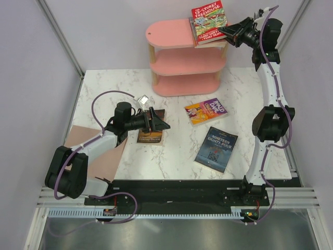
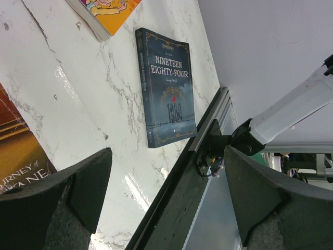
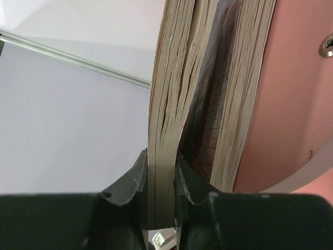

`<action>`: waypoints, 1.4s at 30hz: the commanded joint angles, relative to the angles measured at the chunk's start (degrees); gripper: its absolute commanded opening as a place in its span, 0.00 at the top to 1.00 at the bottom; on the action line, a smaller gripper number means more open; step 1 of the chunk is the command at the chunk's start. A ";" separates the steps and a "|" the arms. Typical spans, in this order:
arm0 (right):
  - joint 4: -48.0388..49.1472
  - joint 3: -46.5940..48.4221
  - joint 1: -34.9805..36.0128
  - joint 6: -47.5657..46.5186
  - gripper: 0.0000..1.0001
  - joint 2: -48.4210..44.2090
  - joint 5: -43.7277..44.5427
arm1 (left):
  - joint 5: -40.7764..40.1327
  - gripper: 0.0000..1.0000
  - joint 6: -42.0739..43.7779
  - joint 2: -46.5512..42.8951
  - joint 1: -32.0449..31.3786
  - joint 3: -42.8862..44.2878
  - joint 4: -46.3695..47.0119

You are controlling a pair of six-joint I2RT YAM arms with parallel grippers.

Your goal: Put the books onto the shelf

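The pink three-tier shelf (image 1: 171, 32) stands at the back of the marble table. On its top board, the red Treehouse book (image 1: 209, 22) lies over another book. My right gripper (image 1: 229, 34) is shut on the Treehouse book's edge. In the right wrist view the fingers pinch its pages (image 3: 174, 78), beside the second book (image 3: 244, 94) and the pink board (image 3: 291, 104). My left gripper (image 1: 158, 121) hangs open above a dark brown book (image 1: 151, 136) and holds nothing. The purple-yellow Roald Dahl book (image 1: 206, 111) and the dark blue Nineteen Eighty-Four (image 1: 216, 148) lie flat mid-table. The blue book (image 2: 166, 86) also shows in the left wrist view.
A tan-pink flat sheet (image 1: 99, 151) lies under the left arm at the table's left edge. A small camera is mounted behind the left gripper. A black rail (image 1: 182, 185) runs along the near edge. Grey walls close in both sides.
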 commanded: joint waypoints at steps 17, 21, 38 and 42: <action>4.22 0.19 0.12 1.06 0.88 -0.43 -4.19 | 2.13 0.06 1.72 0.82 -0.12 0.27 0.73; 3.77 -0.95 0.21 0.53 0.83 -0.87 -4.19 | 2.13 0.06 1.64 0.82 -0.04 0.44 0.73; 1.68 -4.39 -0.41 -1.84 0.02 -6.31 -2.70 | 2.49 0.06 1.81 -0.40 -0.12 0.27 0.64; -5.26 -2.28 -0.58 -6.14 0.02 -6.67 -2.35 | 2.49 0.06 1.90 -0.49 -0.12 0.18 0.56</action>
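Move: Between the right fingers is the near right corner of the Treehouse book, whose middle lies about 6 cm ahead and 6 cm left of the hand, roughly 1 cm above it. The book stack it goes onto is centred some 3 cm ahead, 7 cm left and 3 cm below. The bare shelf top lies about 22 cm left, 2 cm ahead and 5 cm below. From the left hand, the stack is roughly 34 cm ahead, 20 cm right and 24 cm up. Holding the Treehouse book almost still over the stack at first, the right hand then lowers it about 1.5 cm and opens its fingers wide, letting go. Next it backs off some 2 cm towards the base while rising about 4 cm, then sinks again slightly, the fingers staying open around the book's near right corner. ##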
